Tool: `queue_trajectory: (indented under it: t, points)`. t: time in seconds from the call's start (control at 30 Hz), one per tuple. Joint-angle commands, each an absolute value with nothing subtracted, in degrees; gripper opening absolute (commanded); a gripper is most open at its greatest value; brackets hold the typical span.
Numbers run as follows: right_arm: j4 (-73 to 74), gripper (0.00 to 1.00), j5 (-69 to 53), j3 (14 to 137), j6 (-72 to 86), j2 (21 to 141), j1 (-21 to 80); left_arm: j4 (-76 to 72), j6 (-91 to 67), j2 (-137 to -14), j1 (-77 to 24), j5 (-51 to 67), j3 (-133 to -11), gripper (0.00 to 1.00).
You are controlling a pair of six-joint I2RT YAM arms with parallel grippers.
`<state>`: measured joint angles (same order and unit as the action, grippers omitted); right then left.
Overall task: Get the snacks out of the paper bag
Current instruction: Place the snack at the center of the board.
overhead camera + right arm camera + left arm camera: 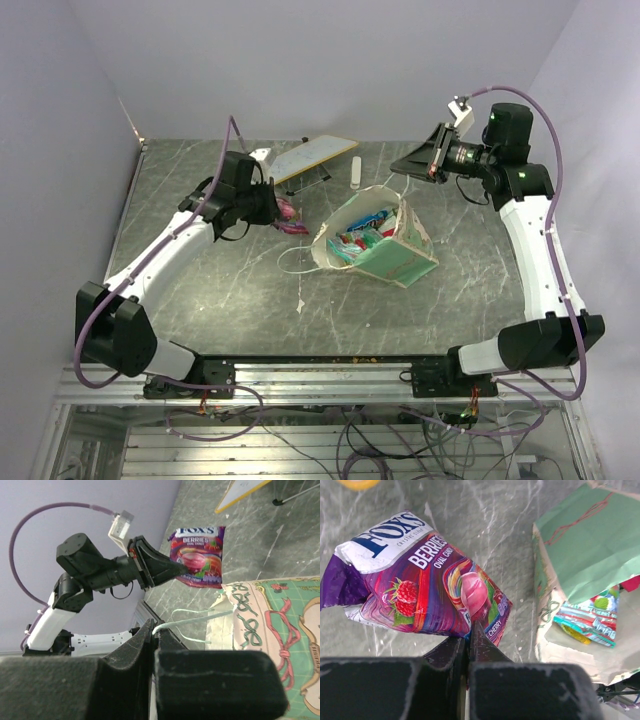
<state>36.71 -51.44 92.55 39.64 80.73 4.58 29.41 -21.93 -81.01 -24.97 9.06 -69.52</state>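
My left gripper [469, 632] is shut on the lower edge of a purple berry snack packet [420, 585], which hangs above the table to the left of the paper bag [395, 262]. In the top view the packet [291, 213] sits at my left gripper [278, 212]. The mint-green bag leans with its mouth open to the upper left, and several coloured snacks [362, 232] show inside; the left wrist view also shows snacks [590, 622] there. My right gripper [156, 630] is shut on the bag's white cord handle [200, 617], above the bag's far rim [398, 168].
A flat white board on black legs [310, 155] stands at the back, with a small white oblong object [356, 170] beside it. The bag's second cord handle [290, 262] sticks out in the air to the bag's left. Purple walls close the table's left, back and right.
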Motion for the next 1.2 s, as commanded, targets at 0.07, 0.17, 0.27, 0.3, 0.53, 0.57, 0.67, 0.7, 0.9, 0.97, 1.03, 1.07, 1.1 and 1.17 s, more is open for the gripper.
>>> queue_trajectory:
  t: [0.07,0.17,0.27,0.3,0.53,0.57,0.67,0.7,0.9,0.97,1.03,1.07,1.1,1.17]
  points:
    - [40.48,0.0,-51.91,94.22,36.11,81.04,4.58,12.91,-16.63,-77.93,-20.11,18.21,-62.76,0.07]
    - [42.0,0.0,-52.02,96.19,34.81,82.37,4.58,9.68,-18.71,-80.99,-14.35,22.65,-59.58,0.07]
    - [42.54,0.0,-52.28,96.73,34.26,83.02,4.62,12.44,-19.0,-88.29,-10.86,23.54,-60.18,0.07]
    - [42.36,0.0,-52.41,96.53,34.17,83.07,4.65,18.16,-18.84,-91.75,-9.8,20.99,-62.43,0.07]
    - [42.35,0.0,-53.17,96.45,33.29,83.69,4.59,34.04,-23.97,-91.25,-5.89,6.76,-60.92,0.61]
    - [42.45,0.0,-53.17,96.54,33.15,83.75,4.58,35.34,-25.17,-88.97,-5.79,3.87,-60.26,0.64]
    - [42.69,0.0,-53.21,96.81,32.63,84.12,4.62,37.94,-27.64,-82.43,-5.37,-1.23,-58.98,0.72]
    - [42.68,0.0,-53.25,96.99,32.56,84.26,4.64,38.11,-27.88,-81.01,-5.36,-2.0,-58.91,0.73]
    - [42.47,0.0,-53.7,98.26,32.9,85.62,4.6,34.25,-27.83,-80.57,-5.36,6.25,-63.96,0.73]
    - [42.7,0.0,-53.51,99.05,32.86,86.07,4.64,28.14,-28.29,-83.24,-5.38,16.03,-64.37,0.72]
    - [42.6,0.0,-53.33,99.27,32.97,86.26,4.56,21.99,-29.9,-87.05,-5.36,23.98,-64.84,0.7]
    - [42.29,0.0,-53.35,99.23,33.25,86.29,4.62,19.67,-31.02,-88.86,-5.3,26.16,-64.82,0.7]
    - [42.08,0.0,-53.35,99.23,33.47,86.31,4.61,17.58,-31.85,-90.29,-5.09,27.23,-64.48,0.7]
    - [41.94,0.0,-53.2,99.4,33.8,86.37,4.55,14.26,-33.64,-92.74,-4.21,26.95,-62.65,0.71]
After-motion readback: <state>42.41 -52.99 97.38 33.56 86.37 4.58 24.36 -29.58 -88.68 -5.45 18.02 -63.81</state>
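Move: The bare patch of table for the snack packet, which my left hand already holds, lies roughly 8 cm to my left hand's left, 5 cm ahead and 18 cm below. The tilted whiteboard stands about 23 cm ahead and 5 cm to the right of that hand; the paper bag's middle is level with it, some 22 cm to its right. From my right hand the patch is about 31 cm left, 6 cm ahead and 38 cm below. I swing my left hand left and down towards the bare table, some 15 cm down and 11 cm left, tipping the fingers farther down, and open them wide near the bottom to let go of the snack packet. I then rise roughly 9 cm, still turning counter-clockwise to nearly 30 degrees, before easing right and forward, fingers open. My right hand keeps its closed hold on the bag's handle. ##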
